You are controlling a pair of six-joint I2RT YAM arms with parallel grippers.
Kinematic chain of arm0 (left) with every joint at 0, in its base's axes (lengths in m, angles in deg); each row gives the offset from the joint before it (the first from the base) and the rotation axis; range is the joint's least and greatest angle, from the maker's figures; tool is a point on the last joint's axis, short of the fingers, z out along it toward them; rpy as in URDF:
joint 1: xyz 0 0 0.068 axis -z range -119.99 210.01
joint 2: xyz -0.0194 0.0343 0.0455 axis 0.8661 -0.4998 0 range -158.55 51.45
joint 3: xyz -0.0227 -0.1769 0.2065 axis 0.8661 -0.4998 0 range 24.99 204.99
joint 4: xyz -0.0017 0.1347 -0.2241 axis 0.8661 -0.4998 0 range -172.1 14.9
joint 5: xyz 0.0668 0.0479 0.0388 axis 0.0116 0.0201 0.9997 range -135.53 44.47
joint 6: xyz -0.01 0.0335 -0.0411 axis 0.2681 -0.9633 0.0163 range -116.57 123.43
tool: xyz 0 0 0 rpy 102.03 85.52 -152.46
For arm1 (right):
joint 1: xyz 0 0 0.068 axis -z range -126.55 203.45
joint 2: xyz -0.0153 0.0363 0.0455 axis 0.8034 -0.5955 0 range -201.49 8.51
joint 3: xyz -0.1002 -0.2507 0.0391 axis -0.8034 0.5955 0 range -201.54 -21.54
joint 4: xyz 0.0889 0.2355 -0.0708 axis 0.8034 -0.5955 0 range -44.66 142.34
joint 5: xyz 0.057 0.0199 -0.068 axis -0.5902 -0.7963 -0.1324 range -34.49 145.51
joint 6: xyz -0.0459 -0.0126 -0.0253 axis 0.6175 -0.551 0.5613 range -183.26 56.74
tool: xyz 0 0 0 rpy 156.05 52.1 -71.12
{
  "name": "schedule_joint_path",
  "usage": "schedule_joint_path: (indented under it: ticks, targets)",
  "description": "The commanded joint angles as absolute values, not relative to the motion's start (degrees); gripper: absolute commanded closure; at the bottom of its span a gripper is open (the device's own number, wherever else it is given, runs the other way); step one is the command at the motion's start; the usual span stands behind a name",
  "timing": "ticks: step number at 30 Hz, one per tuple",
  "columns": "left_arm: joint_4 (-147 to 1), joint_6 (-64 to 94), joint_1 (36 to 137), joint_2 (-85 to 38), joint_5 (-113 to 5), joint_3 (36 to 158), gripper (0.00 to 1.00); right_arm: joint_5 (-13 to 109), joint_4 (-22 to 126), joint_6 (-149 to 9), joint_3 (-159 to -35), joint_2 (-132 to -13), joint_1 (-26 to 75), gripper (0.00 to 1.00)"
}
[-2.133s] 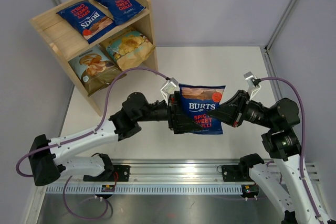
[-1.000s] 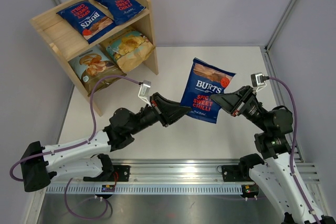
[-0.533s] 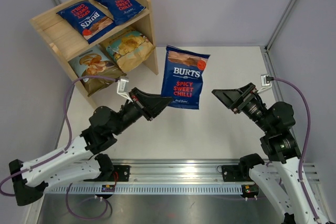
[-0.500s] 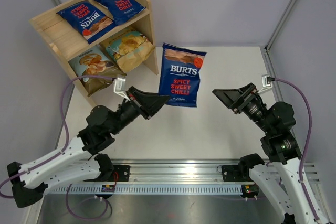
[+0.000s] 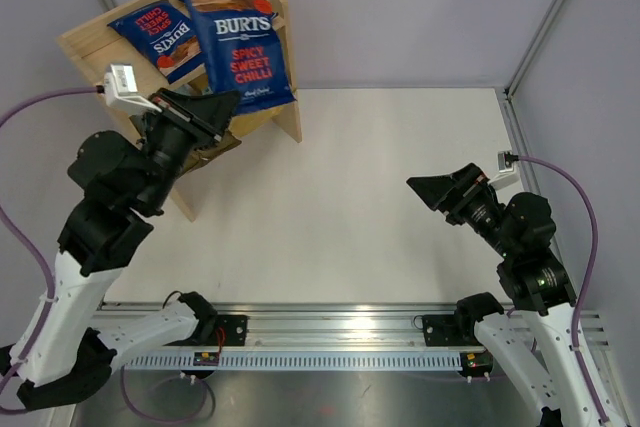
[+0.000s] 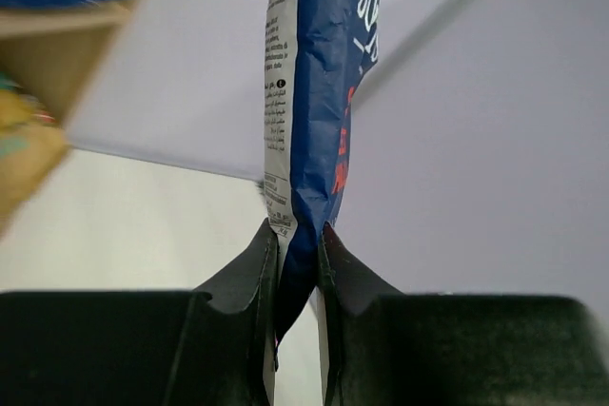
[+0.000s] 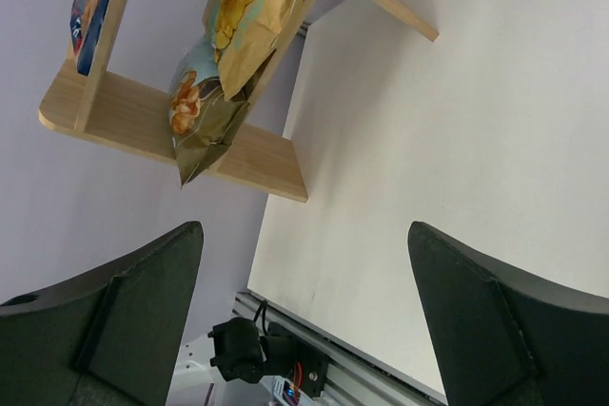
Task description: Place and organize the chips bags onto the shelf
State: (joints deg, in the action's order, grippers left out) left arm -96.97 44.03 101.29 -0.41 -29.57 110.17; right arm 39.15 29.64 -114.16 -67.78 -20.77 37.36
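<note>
My left gripper [image 5: 228, 104] is shut on the bottom edge of a dark blue Burts chips bag [image 5: 238, 39]. It holds the bag upright in the air in front of the wooden shelf [image 5: 88, 45]. The left wrist view shows that bag [image 6: 314, 92] edge-on, pinched in the left gripper [image 6: 297, 235]. A second blue bag [image 5: 158, 33] lies on the top tier. On the lower tier stand a tan-yellow bag [image 7: 259, 2] and a pale blue-olive bag [image 7: 198, 111]. My right gripper [image 5: 428, 190] hangs open over the right side of the table, holding nothing.
The white table [image 5: 380, 197] lies between the arms. The shelf stands at the far left corner, close to the left grey wall [image 5: 40, 147]. A metal rail [image 5: 340, 332] carrying the arm bases runs along the near edge.
The left arm has swung the blue bag up and to the left, from mid-table to in front of the shelf. The right gripper let go of it, opened and drew back.
</note>
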Motion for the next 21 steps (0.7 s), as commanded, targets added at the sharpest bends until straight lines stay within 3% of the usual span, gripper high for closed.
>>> schedule_joint_path:
  ticks: [1,3,7,14,21]
  targets:
    - [-108.75,45.01,94.31,-3.74,-29.34,119.63,1.00,41.27,29.14,-112.39,-69.27,-20.85,37.46,0.03]
    - [-110.86,45.71,88.44,-5.58,-30.76,125.41,1.00,41.36,28.62,-112.22,-69.27,-20.85,37.46,0.03]
    - [-115.70,49.30,72.35,-11.73,-45.12,132.28,1.00,42.14,27.82,-111.78,-69.27,-20.50,37.46,0.03]
    - [-114.83,55.64,44.24,-16.40,-65.73,134.59,1.00,42.76,26.50,-110.81,-69.27,-20.06,37.46,0.03]
    - [-118.96,54.50,33.21,-16.40,-69.09,135.46,1.00,42.85,27.29,-110.37,-67.43,-20.06,37.46,0.03]
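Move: Some 24 cm to the left of the left hand, 20 cm ahead and 18 cm below it lies the free left end of the shelf's top deck, where its held blue bag is headed. At deck height, the middle blue bag lies about 15 cm left and 27 cm ahead of that hand, the right-hand blue bag 3 cm left and 36 cm ahead. From the idle right hand, that free place is roughly 62 cm left, 23 cm ahead, near its own height. Swinging the held blue bag leftward across the front of the shelf, the left hand travels about 22 cm left and 10 cm forward towards the free left end of the top deck, rising slightly before it sinks again. It turns some 30 degrees counter-clockwise and tips its fingers down, keeping its pinch on the bag's end. ##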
